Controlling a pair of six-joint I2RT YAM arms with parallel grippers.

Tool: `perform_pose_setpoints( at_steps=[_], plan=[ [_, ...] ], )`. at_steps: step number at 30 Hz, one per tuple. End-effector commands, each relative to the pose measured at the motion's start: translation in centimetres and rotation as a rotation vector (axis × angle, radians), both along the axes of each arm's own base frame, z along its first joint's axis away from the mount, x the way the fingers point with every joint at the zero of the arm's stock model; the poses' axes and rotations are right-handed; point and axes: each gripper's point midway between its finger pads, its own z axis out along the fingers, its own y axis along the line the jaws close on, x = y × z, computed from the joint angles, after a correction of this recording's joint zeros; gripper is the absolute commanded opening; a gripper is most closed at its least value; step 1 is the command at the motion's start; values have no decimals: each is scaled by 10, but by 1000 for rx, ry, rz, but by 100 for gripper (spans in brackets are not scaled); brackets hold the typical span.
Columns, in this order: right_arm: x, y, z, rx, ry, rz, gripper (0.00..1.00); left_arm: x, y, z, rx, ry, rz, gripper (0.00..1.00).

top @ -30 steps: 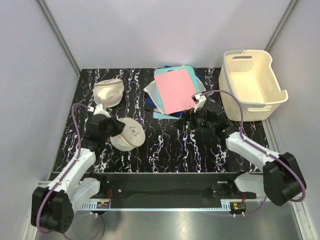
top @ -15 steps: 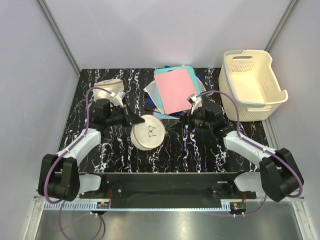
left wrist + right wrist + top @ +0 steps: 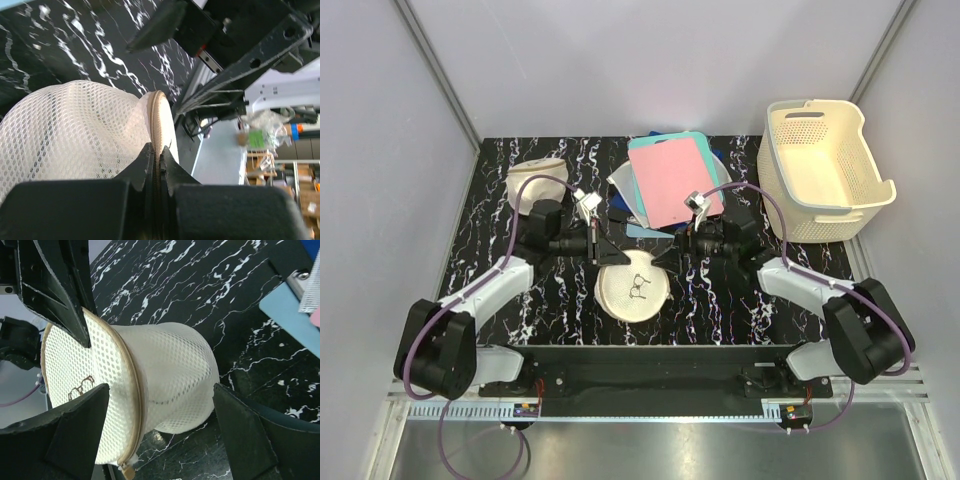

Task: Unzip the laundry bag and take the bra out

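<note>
The laundry bag (image 3: 634, 289), a cream mesh dome with a dark squiggle on its face, is held tilted over the table's near centre. My left gripper (image 3: 609, 251) is shut on its rim zipper, with the beige rim pinched between the jaws in the left wrist view (image 3: 156, 156). My right gripper (image 3: 666, 257) is open just right of the bag, and its fingers straddle the dome (image 3: 165, 360) without touching. The zipper pull (image 3: 127, 471) hangs at the rim's lower end. The bra is hidden; only a faint dark line shows through the mesh.
A plain cream pouch (image 3: 537, 183) lies at the back left. A stack of pink and blue sheets (image 3: 670, 180) lies at the back centre. A cream slotted basket (image 3: 825, 170) stands at the back right.
My left gripper has carried the laundry bag from the left side rightward to the near centre. My right gripper has moved left and now straddles the bag.
</note>
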Motion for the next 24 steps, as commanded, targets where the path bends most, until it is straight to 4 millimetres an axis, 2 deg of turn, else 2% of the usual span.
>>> perform_pose_setpoints(
  at_steps=[1, 7, 9, 10, 11, 12, 13, 15, 16, 19, 20, 21, 23, 24],
  plan=[
    [-9, 19, 27, 88, -57, 125, 90, -3, -10, 23, -48, -93, -82, 0],
    [-24, 34, 25, 101, -23, 217, 78, -8, -16, 19, -46, -84, -114, 0],
    [-27, 36, 24, 105, -16, 232, 65, -7, -17, 19, -45, -81, -115, 0],
    [-28, 36, 25, 109, -12, 236, 59, -7, -17, 18, -43, -77, -114, 4],
    [-29, 37, 24, 109, -9, 240, 51, -7, -17, 18, -40, -80, -111, 12],
    [-30, 37, 25, 110, -5, 239, 30, -4, -17, 17, -32, -79, -101, 22],
    [-29, 37, 24, 108, 0, 231, 18, -4, -16, 15, -26, -73, -96, 45],
    [-26, 35, 22, 104, 7, 202, 0, 0, -16, 15, -17, -76, -78, 63],
    [-23, 35, 20, 99, 15, 177, 0, 2, -16, 15, -12, -77, -71, 73],
    [-4, 29, 16, 80, 38, 33, 0, 11, -13, 11, 42, -87, -22, 81],
    [1, 27, 17, 80, 42, -9, 0, 22, -9, 12, 77, -126, 24, 82],
    [14, 22, 16, 79, 61, -104, 0, 22, -5, 6, 118, -99, 48, 82],
    [25, 15, 16, 84, 80, -204, 0, 36, 6, 0, 202, -127, 136, 83],
    [35, 11, 16, 95, 100, -278, 0, 36, 11, -7, 240, -104, 161, 83]
  ],
)
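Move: The left hand already pinches the laundry bag's zip rim, the bag's middle about 6 cm back, 2 cm right and 5 cm below. For the open right hand, that rim lies some 3 cm left and 2 cm back, level with its fingers, with the bag's middle about 6 cm back, 6 cm left and 5 cm below. The pink board lies about 18 cm ahead of the right hand, 3 cm right and 12 cm below. Right hand goes about 4 cm back and left, pinches the zip rim, then swings forward; left hand opens. ##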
